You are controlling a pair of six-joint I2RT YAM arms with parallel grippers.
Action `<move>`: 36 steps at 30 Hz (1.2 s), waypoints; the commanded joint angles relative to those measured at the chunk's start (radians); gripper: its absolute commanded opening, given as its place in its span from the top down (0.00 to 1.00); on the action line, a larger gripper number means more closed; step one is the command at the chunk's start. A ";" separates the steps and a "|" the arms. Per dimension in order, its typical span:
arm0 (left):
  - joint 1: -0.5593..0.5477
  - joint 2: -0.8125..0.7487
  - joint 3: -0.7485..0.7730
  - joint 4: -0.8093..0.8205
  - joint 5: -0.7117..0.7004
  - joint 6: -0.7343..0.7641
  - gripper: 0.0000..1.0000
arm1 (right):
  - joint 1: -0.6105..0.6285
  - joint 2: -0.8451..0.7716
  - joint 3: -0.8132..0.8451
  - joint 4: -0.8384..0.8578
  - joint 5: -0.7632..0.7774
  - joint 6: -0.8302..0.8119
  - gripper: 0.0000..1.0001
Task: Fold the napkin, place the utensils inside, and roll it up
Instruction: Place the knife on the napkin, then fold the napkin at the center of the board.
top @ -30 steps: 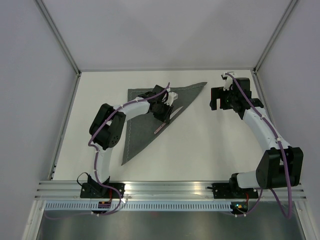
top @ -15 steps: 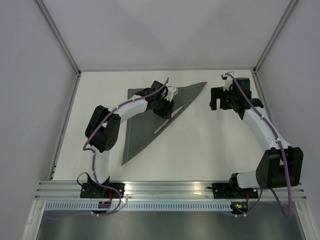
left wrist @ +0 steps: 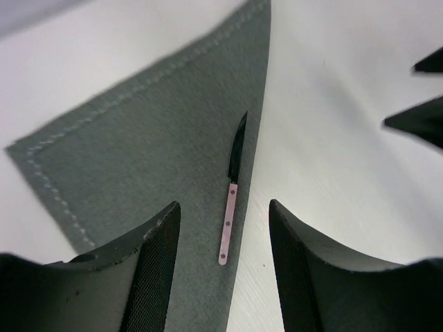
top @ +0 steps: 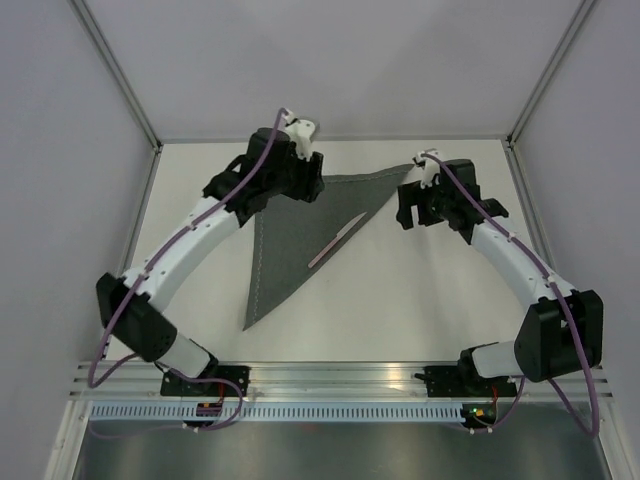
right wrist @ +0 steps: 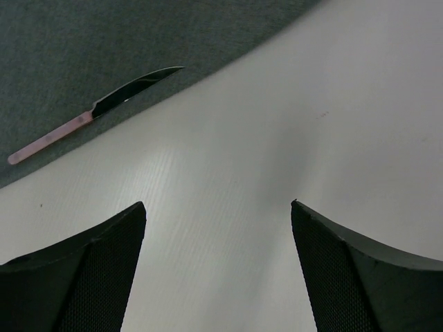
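Observation:
The dark grey napkin (top: 285, 235) lies folded into a triangle on the table, with its stitched corner (left wrist: 41, 155) in the left wrist view. A knife (top: 335, 241) with a pink handle and dark blade rests along the napkin's diagonal folded edge (left wrist: 232, 197) (right wrist: 97, 111). My left gripper (top: 305, 182) hovers open above the napkin's far-left part, its fingers (left wrist: 156, 256) framing the knife from above and holding nothing. Beside the napkin's right tip, my right gripper (top: 408, 207) is open over bare table (right wrist: 218, 203). No other utensils show.
White walls with metal corner posts (top: 125, 90) enclose the white table (top: 420, 300) on three sides. The arms' bases sit on the rail (top: 340, 380) at the near edge. The right gripper's fingertips (left wrist: 422, 121) show at the right edge of the left wrist view.
My left gripper opened wider and rose away from the knife toward the napkin's far-left corner, leaving the knife on the cloth. The right gripper moved left toward the napkin's tip.

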 commanded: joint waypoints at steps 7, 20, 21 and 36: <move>0.004 -0.549 -0.128 -0.096 -0.305 -0.123 0.40 | 0.428 0.031 0.020 0.099 0.170 -0.107 0.14; 0.004 -0.947 -0.356 -0.238 -0.443 -0.228 0.39 | 1.051 0.193 0.013 0.346 0.336 -0.271 0.26; 0.004 -0.958 -0.364 -0.243 -0.447 -0.229 0.40 | 1.080 0.210 0.005 0.378 0.345 -0.294 0.27; 0.004 -1.026 -0.421 -0.281 -0.522 -0.240 0.39 | 1.265 0.419 -0.104 0.816 0.360 -0.507 0.36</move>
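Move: Back and to the left of the right hand lies the near-left corner of the folded napkin, roughly 27 cm back, 42 cm to the left and 16 cm lower. The knife on the napkin is level with the right hand, about 19 cm to its left; the napkin's far-right corner is some 25 cm ahead and 5 cm to the right, both also about 16 cm lower. From the left hand, that near-left corner lies around 28 cm back, 20 cm left and 24 cm down. Sweeping about 37 cm left and 26 cm back, the right hand heads for the napkin's near-left corner, then sinks late, some 9 cm in all; its wrist swings about 70 degrees counter-clockwise and its wide fingers narrow partway. The empty left hand clears out left and back from above the knife, rising, then sinking partway, turning some 30 degrees counter-clockwise, fingers still half open. ##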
